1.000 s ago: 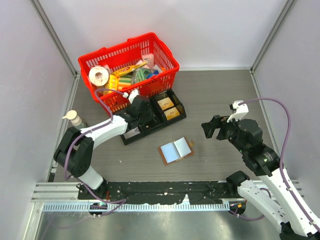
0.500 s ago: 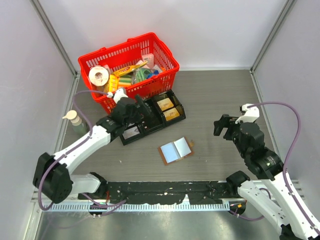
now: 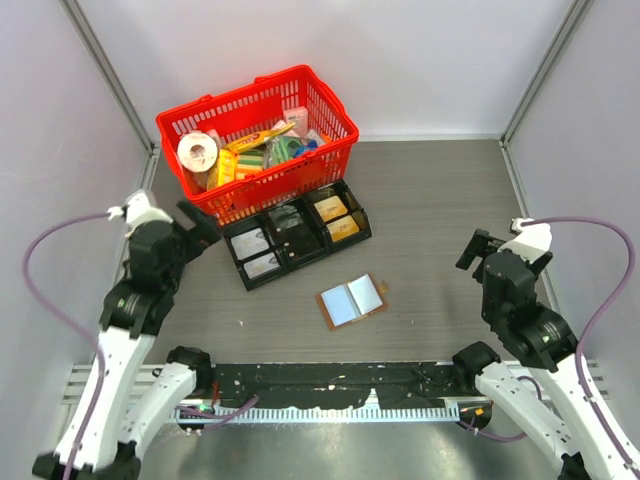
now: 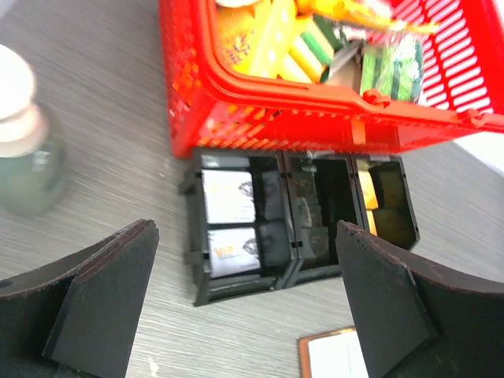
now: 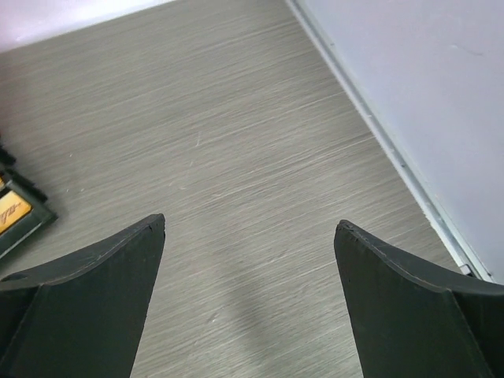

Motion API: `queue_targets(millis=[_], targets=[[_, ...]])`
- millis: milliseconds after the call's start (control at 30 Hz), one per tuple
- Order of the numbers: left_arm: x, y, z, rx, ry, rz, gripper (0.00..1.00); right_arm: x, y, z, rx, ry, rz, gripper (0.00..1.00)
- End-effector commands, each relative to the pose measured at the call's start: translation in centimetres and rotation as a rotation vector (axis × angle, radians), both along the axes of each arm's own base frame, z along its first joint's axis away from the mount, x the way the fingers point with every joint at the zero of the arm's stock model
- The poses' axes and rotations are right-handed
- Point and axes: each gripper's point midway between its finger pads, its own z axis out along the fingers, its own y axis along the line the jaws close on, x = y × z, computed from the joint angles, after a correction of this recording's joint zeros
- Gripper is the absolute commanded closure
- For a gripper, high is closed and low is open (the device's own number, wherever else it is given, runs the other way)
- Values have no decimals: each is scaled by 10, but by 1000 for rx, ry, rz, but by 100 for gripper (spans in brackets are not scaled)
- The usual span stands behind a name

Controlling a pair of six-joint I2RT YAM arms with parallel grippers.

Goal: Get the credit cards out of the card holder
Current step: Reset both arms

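Observation:
The card holder (image 3: 352,300) lies open and flat on the table's middle, brown-edged with pale blue inner faces; its corner (image 4: 335,356) shows in the left wrist view. Whether a card is inside it I cannot tell. Two white credit cards (image 4: 231,247) lie in the left compartments of the black divided tray (image 3: 295,232). My left gripper (image 3: 197,226) hangs open and empty left of the tray, well apart from the holder. In its wrist view the left gripper (image 4: 246,228) looks down on the tray. My right gripper (image 3: 478,250) (image 5: 250,222) is open and empty over bare table at the right.
A red basket (image 3: 258,135) full of packets stands behind the tray. A pale bottle (image 4: 24,157) stands at the left, by the wall. Orange cards (image 3: 336,218) fill the tray's right compartments. The right wall's rail (image 5: 394,150) runs close beside my right gripper.
My left gripper opened over the tray and the arm pulled back to the left, away from it. My right arm drew back to the right.

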Motion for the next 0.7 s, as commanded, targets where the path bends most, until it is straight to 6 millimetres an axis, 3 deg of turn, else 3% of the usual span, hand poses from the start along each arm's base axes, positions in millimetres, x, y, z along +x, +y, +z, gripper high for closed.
queue_targets(millis=[0, 133, 367, 533, 667], targets=[[-52, 51, 12, 191, -49, 120, 0, -16, -31, 30, -1, -121, -151, 7], [-89, 72, 30, 248, -208, 155, 0, -21, -34, 28, 34, -175, -155, 7], [-133, 75, 44, 184, -495, 137, 0, -37, -41, 35, 114, -303, -148, 7], [-117, 83, 22, 203, -360, 199, 0, -36, -38, 33, 115, -305, -134, 7], [-118, 75, 25, 194, -383, 151, 0, -31, -34, 33, 104, -292, -113, 7]])
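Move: Neither hand is going for anything; the opened card holder lies some 35 cm to the left hand's right and 4 cm back, about 25 cm lower, and about 32 cm to the right hand's left, 2 cm ahead, some 23 cm lower. From the left hand, the black box's middle is about 12 cm ahead and 22 cm right, the pump bottle 4 cm ahead and 8 cm left, the red basket 29 cm ahead and 12 cm right, all well below. Both empty grippers stay wide open as the arms fold home: the left draws back about 12 cm and drifts left, away from the black box and red basket, rising at first and sinking a little at the end, while its fingers tip up some 20 degrees and its left side rolls up slightly. The right hand makes a much smaller retreat, back and to its right with a slight rise, tilting its fingers up and turning a little clockwise, then eases to a stop, touching nothing. ##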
